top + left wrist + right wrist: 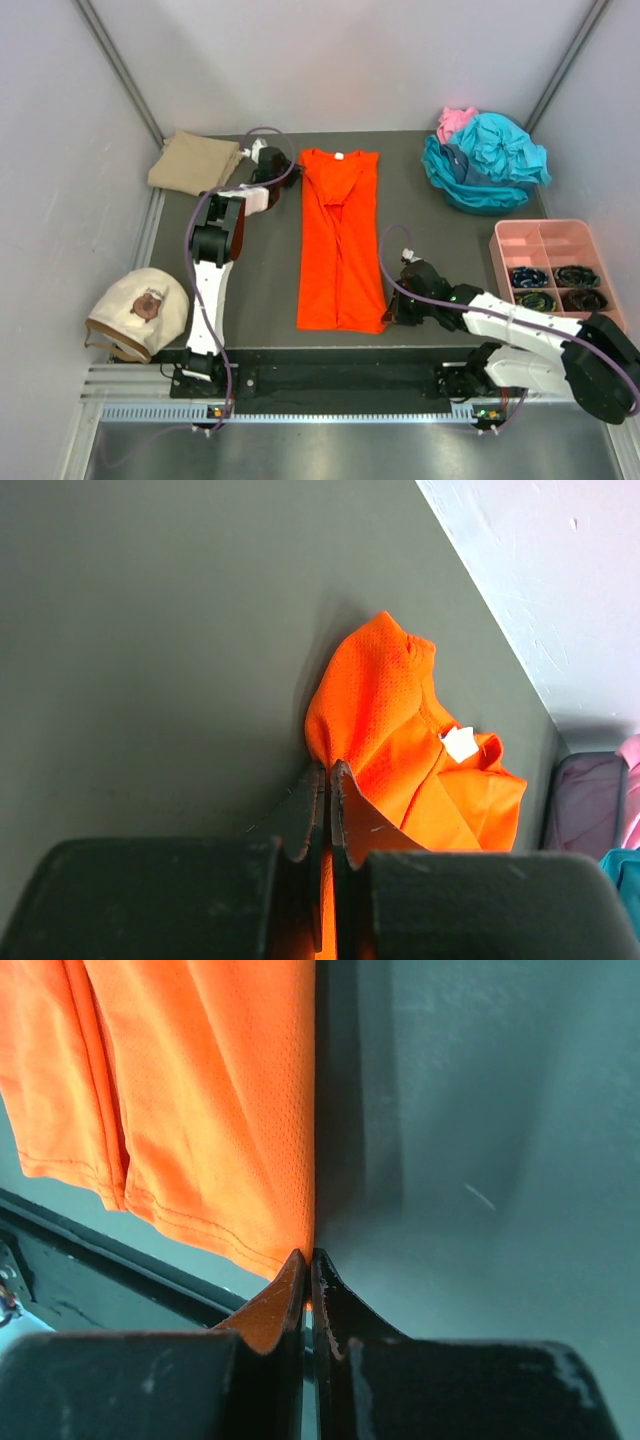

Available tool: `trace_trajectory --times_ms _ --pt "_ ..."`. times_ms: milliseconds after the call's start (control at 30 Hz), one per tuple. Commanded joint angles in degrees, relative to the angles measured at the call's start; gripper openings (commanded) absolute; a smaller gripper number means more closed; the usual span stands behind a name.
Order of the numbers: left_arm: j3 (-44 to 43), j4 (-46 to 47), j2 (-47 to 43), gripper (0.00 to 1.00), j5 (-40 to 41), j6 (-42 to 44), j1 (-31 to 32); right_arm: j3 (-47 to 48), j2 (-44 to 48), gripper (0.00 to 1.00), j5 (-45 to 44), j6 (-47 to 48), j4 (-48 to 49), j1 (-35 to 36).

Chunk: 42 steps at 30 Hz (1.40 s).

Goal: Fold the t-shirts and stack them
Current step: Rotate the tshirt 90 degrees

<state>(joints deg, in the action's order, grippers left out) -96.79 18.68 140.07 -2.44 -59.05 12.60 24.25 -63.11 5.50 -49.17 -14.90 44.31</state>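
The bright orange t-shirt point(340, 235) lies lengthwise in the middle of the table, sides folded in, collar at the far end. My left gripper point(283, 170) is shut on its far left shoulder corner; in the left wrist view the orange cloth point(385, 700) bunches up from between the shut jaws. My right gripper point(392, 312) is shut on the shirt's near right hem corner point(255, 1175). A folded tan t-shirt point(193, 161) lies at the far left. A heap of teal t-shirts point(487, 160) with a pink one point(456, 120) behind it sits at the far right.
A pink compartment tray point(548, 236) holding dark coiled items stands at the right edge. A cream cap-like thing point(137, 310) lies at the near left. Grey walls enclose the table on the left, back and right.
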Motion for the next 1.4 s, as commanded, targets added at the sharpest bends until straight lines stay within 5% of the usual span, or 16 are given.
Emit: trace_trajectory --times_ms 0,133,267,300,367,433,533,800,1133,1367 --pt "4.0 -9.8 1.8 0.00 3.8 2.2 -0.4 -1.0 3.8 0.00 -1.5 0.9 -6.7 -0.3" --pt "1.3 -11.1 3.3 0.01 2.7 3.1 -0.3 -1.1 4.2 0.00 -2.0 0.7 -7.3 -0.3" --pt "-0.3 -11.6 4.0 0.46 -0.5 3.4 -0.2 -0.7 2.4 0.00 -1.6 0.9 -6.0 -0.3" --pt "-0.4 -11.4 4.0 0.70 -1.3 3.3 -0.3 -0.3 1.7 0.00 -1.2 1.5 -5.8 -0.4" --pt "-0.6 -11.4 3.8 0.98 -2.0 3.4 -0.3 0.4 -0.9 0.25 -0.7 2.0 -5.2 -0.4" --pt "-0.3 -11.3 3.0 0.99 -3.4 3.7 -0.3 1.3 -2.1 0.55 -0.1 2.5 -4.4 -0.3" --pt "2.7 -10.2 -0.8 0.99 -3.3 5.2 -0.3 3.2 -1.9 0.62 -1.7 2.8 -5.8 -0.4" --pt "23.1 -11.9 -19.2 0.99 -2.0 9.4 -0.6 8.7 -0.5 0.68 -9.8 5.5 -10.8 -1.0" --pt "57.3 -9.2 -39.4 0.99 -3.0 8.7 6.0 7.7 -3.0 0.68 -7.0 6.3 -6.8 -3.6" --pt "70.6 -7.7 -48.3 0.99 -10.6 5.1 11.5 7.6 -5.1 0.67 -5.8 7.3 -5.0 -4.2"
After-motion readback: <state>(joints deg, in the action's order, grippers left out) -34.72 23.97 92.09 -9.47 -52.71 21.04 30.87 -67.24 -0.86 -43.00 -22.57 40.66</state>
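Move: Both grippers are shut on edges of the orange t-shirt. Its middle lies about 23 cm back and 12 cm to the right of the left hand, some 2 cm lower; from that hand the white collar tag is roughly 13 cm right and 4 cm ahead, and the folded tan cloth about 36 cm left, 1 cm ahead. From the right hand, the shirt's middle is some 23 cm ahead and 14 cm left, and the pink tray about 47 cm right, 10 cm ahead. Open the left gripper wide to let go of the shirt's far left corner, lift about 3 cm, then sweep back some 28 cm along the shirt's left edge, sinking slightly and turning the wrist clockwise. Meanwhile open the right gripper about two thirds to release the near right hem corner, and ease it a few centimetres forward and right, rolling its left side down a little, staying low beside the hem. ##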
